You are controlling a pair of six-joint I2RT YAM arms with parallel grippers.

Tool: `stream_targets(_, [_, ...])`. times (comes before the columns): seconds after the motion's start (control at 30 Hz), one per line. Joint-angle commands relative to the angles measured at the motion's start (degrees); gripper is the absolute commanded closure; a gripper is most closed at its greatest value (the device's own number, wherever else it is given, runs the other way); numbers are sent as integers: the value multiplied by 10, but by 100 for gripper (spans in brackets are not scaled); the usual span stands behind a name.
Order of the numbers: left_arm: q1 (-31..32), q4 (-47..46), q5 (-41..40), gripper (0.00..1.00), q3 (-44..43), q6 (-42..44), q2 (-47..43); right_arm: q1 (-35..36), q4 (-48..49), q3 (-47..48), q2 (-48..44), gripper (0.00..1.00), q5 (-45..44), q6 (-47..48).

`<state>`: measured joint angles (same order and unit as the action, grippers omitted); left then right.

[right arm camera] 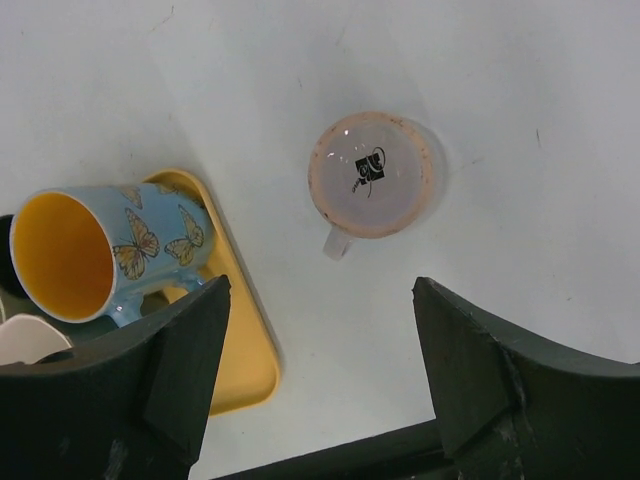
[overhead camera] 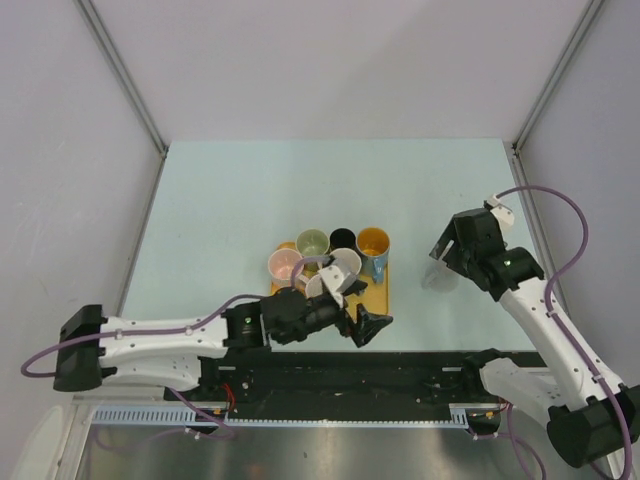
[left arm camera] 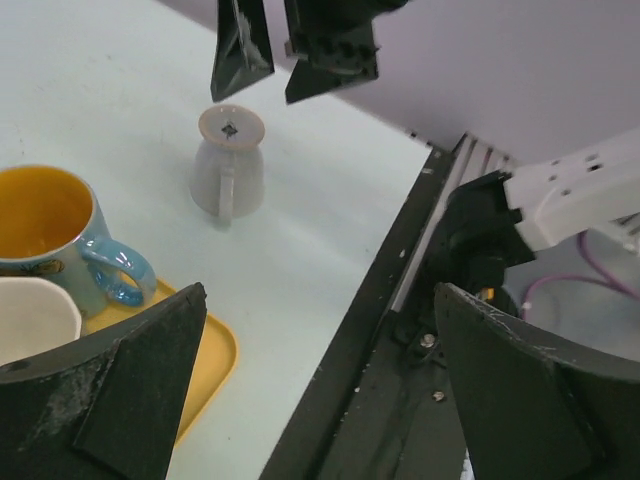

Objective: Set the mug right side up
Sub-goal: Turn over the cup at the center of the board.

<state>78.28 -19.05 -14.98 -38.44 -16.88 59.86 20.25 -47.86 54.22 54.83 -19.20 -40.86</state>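
Note:
The mug [right arm camera: 372, 175] is pale, with a pinkish rim round its base. It stands upside down on the table, base up, its handle [right arm camera: 338, 243] toward the near edge. It also shows right of the tray in the overhead view, as the mug [overhead camera: 438, 276], and in the left wrist view, as the mug [left arm camera: 229, 165]. My right gripper [right arm camera: 320, 370] hovers over the mug [overhead camera: 447, 260], open and holding nothing. My left gripper [overhead camera: 368, 322] is open and empty near the tray's front right corner. Its fingers [left arm camera: 120, 390] frame the table's edge.
A yellow tray [overhead camera: 383, 297] at the table's middle holds several upright mugs. Among them is a blue butterfly mug [right arm camera: 110, 250] with an orange inside, at the tray's right. The black rail [overhead camera: 400, 370] runs along the near edge. Grey walls close in the table.

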Motion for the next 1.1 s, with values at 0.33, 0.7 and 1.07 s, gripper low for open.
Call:
stream_targets(0.33, [-115,114,278,0,-282,109,389,-76,-53,73,-121,22,-19,8])
stream_targets(0.7, [-124,227,306,5,-525,167,592,-77,-61,73,-183,21,3,47])
stream_targets(1.07, [-196,319,306,5,-615,167,644,-65,-53,73,-191,21,-13,51])
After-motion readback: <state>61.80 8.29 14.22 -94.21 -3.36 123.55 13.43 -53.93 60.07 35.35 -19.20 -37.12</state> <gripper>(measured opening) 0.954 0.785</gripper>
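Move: The overturned mug stands about 14 cm ahead of the left hand, 21 cm to its right and 20 cm below; from the right hand it is some 2 cm ahead, 1 cm to the right and 12 cm down. Of its neighbours in the tray, the butterfly mug is about 17 cm left of it and 5 cm farther out, and the white mug roughly 22 cm left of it and 2 cm farther out. Down, right and forward the left hand swings towards the overturned mug, about 25 cm in all, fingers wide open; they dip some 30 degrees and turn clockwise, and the hand eases slightly back left as it sinks last. The right hand, open and holding nothing, clears the spot upwards, drawing back and right, its fingers tipping up. ##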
